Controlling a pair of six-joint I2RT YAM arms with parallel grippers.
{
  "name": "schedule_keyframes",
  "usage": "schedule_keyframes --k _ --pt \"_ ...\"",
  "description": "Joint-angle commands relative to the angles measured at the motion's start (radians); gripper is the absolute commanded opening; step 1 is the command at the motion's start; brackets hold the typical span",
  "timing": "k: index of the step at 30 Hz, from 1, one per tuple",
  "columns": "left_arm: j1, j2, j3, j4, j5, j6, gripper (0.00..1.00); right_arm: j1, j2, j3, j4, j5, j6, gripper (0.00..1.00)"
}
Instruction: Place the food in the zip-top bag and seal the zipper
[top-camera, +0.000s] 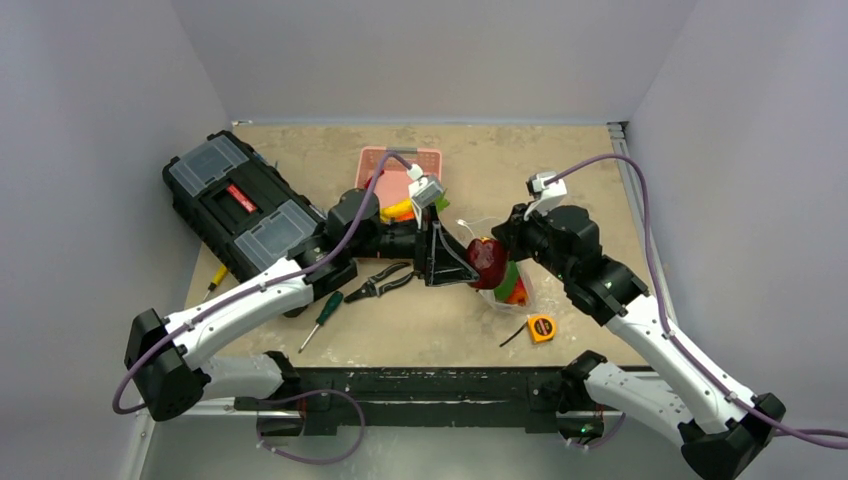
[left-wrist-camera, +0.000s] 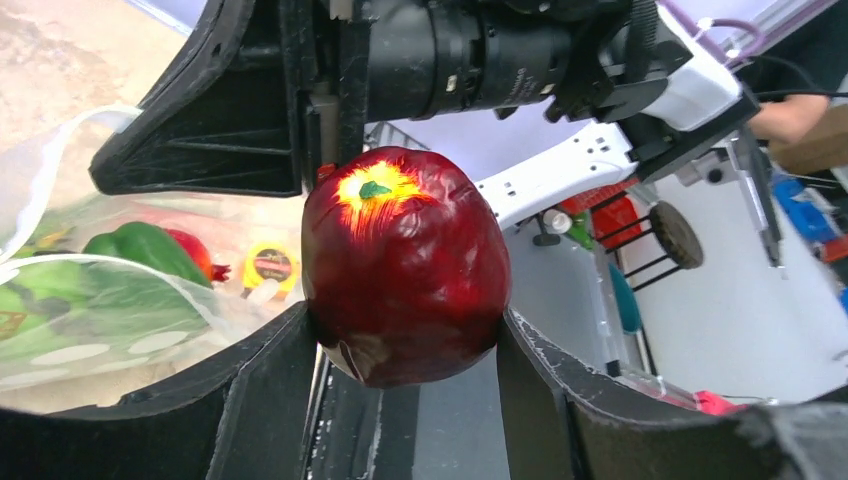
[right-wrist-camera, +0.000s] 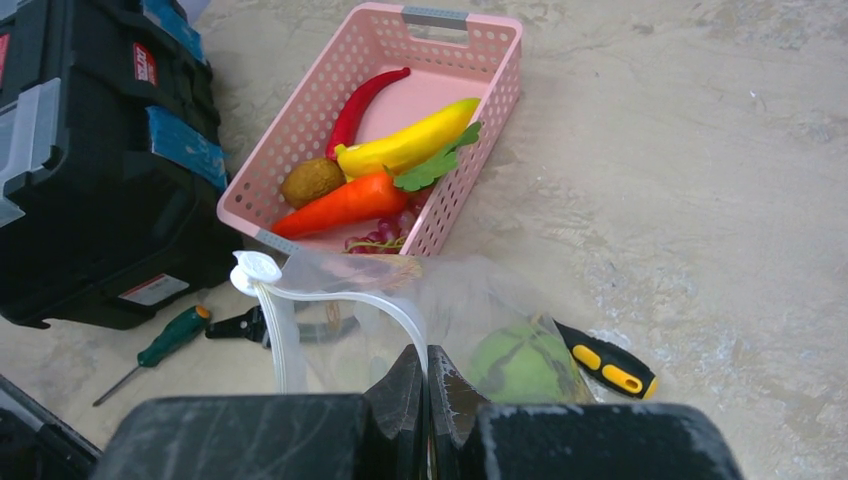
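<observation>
My left gripper (left-wrist-camera: 403, 318) is shut on a dark red apple (left-wrist-camera: 405, 265), held between both fingers beside the bag's mouth (top-camera: 487, 258). The zip-top bag (right-wrist-camera: 460, 300) is clear, and its whitish zipper strip (right-wrist-camera: 340, 298) arches open. My right gripper (right-wrist-camera: 427, 365) is shut on that rim and holds it up. Inside the bag lie a green pepper (left-wrist-camera: 140, 250) and a red item; its lower part rests on the table (top-camera: 515, 290). More food sits in the pink basket (right-wrist-camera: 300, 130): a carrot (right-wrist-camera: 345, 203), yellow bananas (right-wrist-camera: 410, 143) and a red chili (right-wrist-camera: 360, 100).
A black toolbox (top-camera: 235, 200) stands at the back left. Pliers (top-camera: 385, 282) and a green-handled screwdriver (top-camera: 322, 315) lie under my left arm. A yellow tape measure (top-camera: 541, 328) sits in front of the bag. A black and yellow handle (right-wrist-camera: 610, 362) lies beside the bag.
</observation>
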Motion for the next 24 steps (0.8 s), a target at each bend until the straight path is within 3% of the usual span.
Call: schedule_keyframes --k 1,4,9,14,20,24 --pt "-0.032 0.005 0.026 -0.087 -0.112 0.132 0.00 0.004 -0.027 0.044 0.048 -0.017 0.025 0.00" --pt "-0.063 0.028 0.070 -0.214 -0.248 0.193 0.00 0.004 -0.027 0.041 0.055 -0.024 0.030 0.00" --pt "-0.076 0.063 0.067 -0.270 -0.377 0.181 0.00 0.003 -0.029 0.039 0.063 -0.025 0.040 0.00" --pt "-0.077 0.121 0.127 -0.358 -0.389 0.109 0.00 0.003 -0.034 0.027 0.081 -0.039 0.048 0.00" --pt "-0.079 0.176 0.244 -0.478 -0.390 -0.090 0.01 0.004 -0.022 0.016 0.105 -0.073 0.057 0.00" --pt "-0.083 0.252 0.329 -0.505 -0.331 -0.176 0.05 0.003 -0.022 0.016 0.112 -0.083 0.059 0.00"
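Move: Just forward of and below the left hand, which already holds the dark red fruit, lies the open mouth of the zip-top bag: about 5 cm ahead, 1 cm to the right and 10 cm down. The green pepper inside the bag is some 3 cm ahead, 8 cm right and 25 cm below; the pink basket is about 24 cm ahead, 18 cm left and 27 cm down. From the right hand, pinching the rim, the mouth is roughly 5 cm back, 3 cm left and 3 cm lower. Lowering the dark red fruit about 9 cm and easing it some 4 cm forward, the left hand brings it into the bag's mouth, tipping its right-pointing fingers down about 20 degrees and swinging them forward, then rises about 2 cm with its grip still closed on the fruit. The right hand keeps its pinch on the rim, creeping about 1 cm up and left. ##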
